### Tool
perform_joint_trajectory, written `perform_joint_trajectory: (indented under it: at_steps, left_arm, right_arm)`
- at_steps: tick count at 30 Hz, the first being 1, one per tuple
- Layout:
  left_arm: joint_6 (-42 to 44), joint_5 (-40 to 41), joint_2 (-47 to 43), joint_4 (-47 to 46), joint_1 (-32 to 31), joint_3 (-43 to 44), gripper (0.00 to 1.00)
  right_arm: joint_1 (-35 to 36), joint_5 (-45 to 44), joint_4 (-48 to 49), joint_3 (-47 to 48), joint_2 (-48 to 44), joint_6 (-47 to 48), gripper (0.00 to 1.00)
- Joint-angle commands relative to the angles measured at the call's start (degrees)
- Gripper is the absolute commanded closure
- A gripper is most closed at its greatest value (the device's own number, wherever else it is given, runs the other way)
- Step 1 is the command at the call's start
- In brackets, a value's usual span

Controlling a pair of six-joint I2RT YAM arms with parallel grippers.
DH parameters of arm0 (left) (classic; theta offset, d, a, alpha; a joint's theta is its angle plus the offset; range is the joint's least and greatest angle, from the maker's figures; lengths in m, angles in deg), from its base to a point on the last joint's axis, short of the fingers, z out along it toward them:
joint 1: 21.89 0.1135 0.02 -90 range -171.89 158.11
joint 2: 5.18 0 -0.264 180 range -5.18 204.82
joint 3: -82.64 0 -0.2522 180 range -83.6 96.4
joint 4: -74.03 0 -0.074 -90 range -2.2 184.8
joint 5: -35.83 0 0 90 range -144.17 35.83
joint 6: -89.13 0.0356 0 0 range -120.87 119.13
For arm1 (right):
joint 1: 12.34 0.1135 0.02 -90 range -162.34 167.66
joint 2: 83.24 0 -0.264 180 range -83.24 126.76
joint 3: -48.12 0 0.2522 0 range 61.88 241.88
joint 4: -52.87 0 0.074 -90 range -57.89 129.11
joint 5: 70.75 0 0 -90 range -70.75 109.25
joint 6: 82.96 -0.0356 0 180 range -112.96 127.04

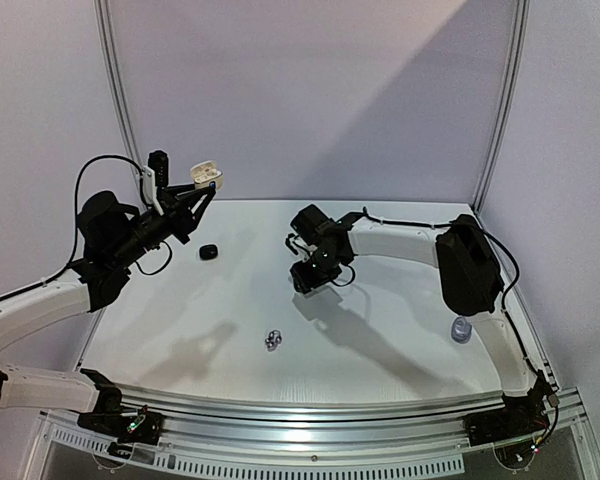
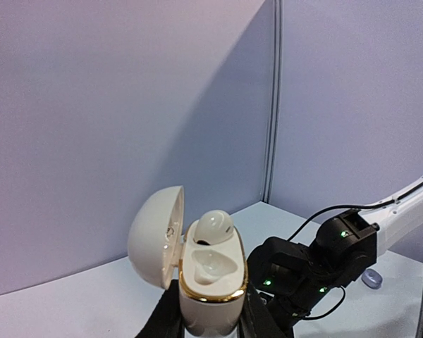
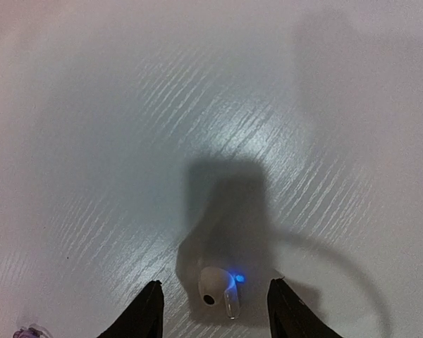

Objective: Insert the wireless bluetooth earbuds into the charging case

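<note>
A white charging case (image 2: 210, 289) with a gold rim is held upright in the air at the back left, with my left gripper (image 2: 211, 320) shut on its body. Its lid (image 2: 155, 236) hangs open to the left. One white earbud (image 2: 213, 225) sits in the far slot and the near slot (image 2: 210, 266) is bare. In the top view the case (image 1: 206, 175) shows above the left gripper (image 1: 194, 198). My right gripper (image 3: 215, 284) stands open low over the table. Between its fingers a white earbud (image 3: 214, 287) with a blue light touches neither finger.
A small black case (image 1: 208, 252) lies on the table below the left gripper. A cluster of silvery earbuds (image 1: 273, 341) lies near the front middle. A bluish case (image 1: 461, 330) sits by the right arm. White walls close the back and sides.
</note>
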Motion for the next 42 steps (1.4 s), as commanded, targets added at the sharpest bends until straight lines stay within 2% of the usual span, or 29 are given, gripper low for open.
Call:
perform_joint_trajectory:
  at_steps: [1, 5, 12, 20, 25, 27, 30, 33, 39, 42]
  left_arm:
    - [-0.12, -0.81, 0.02, 0.64, 0.64, 0.36, 1.0]
    - [-0.03, -0.84, 0.09, 0.84, 0.64, 0.43, 1.0]
    - [-0.13, -1.06, 0.36, 0.74, 0.6, 0.61, 1.0]
    - [-0.09, -1.05, 0.36, 0.83, 0.61, 0.61, 1.0]
    - [-0.16, -0.99, 0.27, 0.93, 0.59, 0.52, 1.0]
    - [-0.04, -0.89, 0.19, 0.93, 0.64, 0.46, 1.0]
    - [-0.12, -0.8, 0.1, 0.97, 0.64, 0.27, 1.0]
    - [-0.37, -0.76, 0.17, 0.79, 0.63, 0.04, 1.0]
    - [-0.43, -0.8, 0.1, 0.45, 0.68, -0.09, 1.0]
    - [-0.33, -0.8, -0.07, 0.49, 0.73, -0.18, 1.0]
  right_arm:
    - [0.17, -0.55, 0.07, 0.95, 1.99, 1.03, 0.51]
    - [0.16, -0.56, 0.55, 1.01, 2.66, 0.99, 0.54]
    - [0.1, 1.55, 0.83, 2.28, 3.71, 1.16, 0.65]
    - [0.05, 2.64, 0.43, 2.65, 3.65, 1.11, 0.88]
    - [-0.3, 8.63, 2.09, 1.51, 1.31, -1.61, 0.96]
    - [-1.3, 14.39, 6.76, -2.82, -1.32, -6.45, 0.97]
    - [-3.31, 23.95, 18.4, -14.17, -6.89, -14.91, 0.96]
    - [-4.06, 27.98, 26.17, -23.12, -10.0, -23.41, 0.96]
    - [-4.08, 29.8, 27.4, -29.07, -9.91, -31.14, 0.95]
    - [-4.12, 26.57, 25.12, -29.98, -10.3, -32.44, 0.88]
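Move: Right under the right hand's open fingers lies the white earbud, about 2 cm below and practically centred. From that hand the silver earbuds sit some 16 cm back and 6 cm left, the black case roughly 14 cm forward and 23 cm left, both at table height. From the left hand, which still holds the open charging case up high, the white earbud is about 6 cm forward, 14 cm right and 32 cm below. Sinking about 1 cm onto the white earbud, the right hand shuts its fingers and pinches the earbud while edging up to 2 cm left. Then, staying low, it draws back towards its base to some 5 cm behind the start, losing the leftward drift, while the wrist tilts by nearly 40 degrees until the fingers lean left and slightly back. ##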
